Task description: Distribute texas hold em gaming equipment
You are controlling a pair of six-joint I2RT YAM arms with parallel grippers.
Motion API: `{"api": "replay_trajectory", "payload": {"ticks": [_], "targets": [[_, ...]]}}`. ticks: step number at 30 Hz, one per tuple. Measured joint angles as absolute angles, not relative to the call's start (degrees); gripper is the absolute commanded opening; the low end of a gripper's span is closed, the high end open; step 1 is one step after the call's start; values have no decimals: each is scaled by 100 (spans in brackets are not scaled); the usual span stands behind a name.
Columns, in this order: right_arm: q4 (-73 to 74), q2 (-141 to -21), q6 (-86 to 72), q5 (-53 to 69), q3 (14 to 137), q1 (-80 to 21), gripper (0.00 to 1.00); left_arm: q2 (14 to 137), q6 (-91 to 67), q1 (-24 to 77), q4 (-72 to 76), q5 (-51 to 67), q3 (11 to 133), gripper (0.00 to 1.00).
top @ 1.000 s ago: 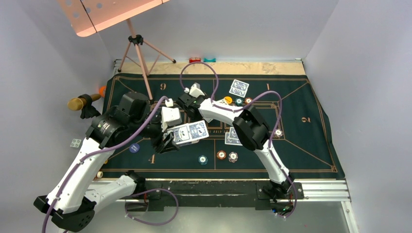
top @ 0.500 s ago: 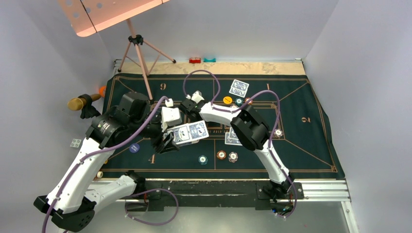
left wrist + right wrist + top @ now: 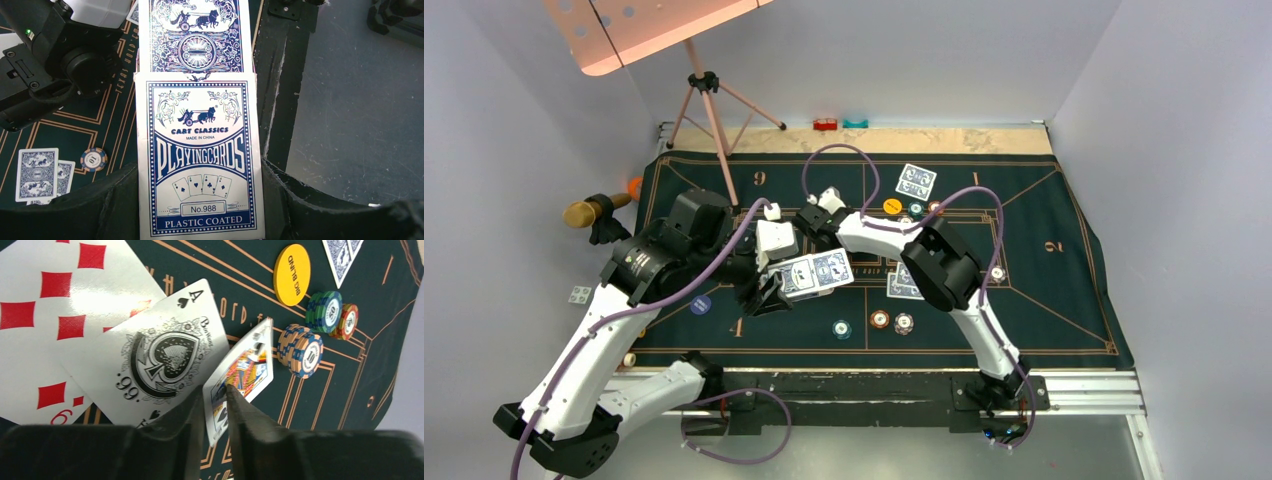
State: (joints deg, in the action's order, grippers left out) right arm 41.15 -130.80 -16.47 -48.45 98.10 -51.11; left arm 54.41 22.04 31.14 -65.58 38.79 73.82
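My left gripper is shut on a blue-and-white box of playing cards, held above the mat's near left part, with a card back sticking out of its top. My right gripper hovers low over the mat's middle. Its jaws stand slightly apart with a face card tilted loosely between them. Under it lie an ace of spades and a red diamonds card, both face up. A yellow disc and striped chip stacks sit just beyond.
The green felt mat carries face-down cards, three chips near its front edge and a blue disc. A tripod stand rises at the back left. Red and teal blocks sit behind the mat.
My right gripper has moved down and a little toward the mat's front edge and its jaws have parted around the face card. The left arm and the box have not moved.
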Motion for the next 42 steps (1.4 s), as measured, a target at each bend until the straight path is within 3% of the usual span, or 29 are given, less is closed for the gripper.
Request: {"api": "replay_trajectory", "payload": {"ticks": [12,14,17,18,23,30,36,42], "targets": [[3813,-12315,-1732,-3885,9317,-5133,45,5441,2204,3114,-6558,3879,7382,0],[3813,-12140,-1747,-3636,9238,-5137,55,5441,2204,3114,-6558,3879,7382,0],[3819,-11872,-1796,-3293,9247,-5129,82,5439,2204,3114,-6558,3879,7382,0],[3850,-11762,-1826,-3166,9277,-5116,86,5439,2204,3114,-6556,3879,7382,0],[4112,-11065,-1942,-2344,9789,-4849,90,5411,2202,3114,-6547,3841,7369,0],[4272,-9692,-2416,-875,10265,-3701,95,5354,2202,3114,-6525,3787,7273,0],[3828,-8298,-2965,1076,9325,-2982,98,5345,2196,3114,-6469,3734,7196,0],[3352,-7931,-3374,2797,8565,-2915,99,5334,2145,3114,-6346,3704,7067,0]]}}
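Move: The queen card stands tilted at the right hand's barely parted fingertips, its middle about 1 cm ahead and 1 cm right of the hand point and a touch below. About 2 cm below the hand, the ace of spades lies some 6 cm left and 2 cm ahead, the blue-orange chip stack 4 cm ahead and 7 cm right, the big blind 8 cm ahead and 4 cm right. From the left hand the queen is roughly 26 cm ahead, 20 cm right and 27 cm down. Slowly at first, back and to the left by about 3 cm with a slight rise, the right hand spreads its fingers further and lets go of the queen beside the ace. Then it shoots up, ending some 30 cm higher and 9 cm back, away from the cards, rolling about 80 degrees with its left side rising, fingers opening wide. ##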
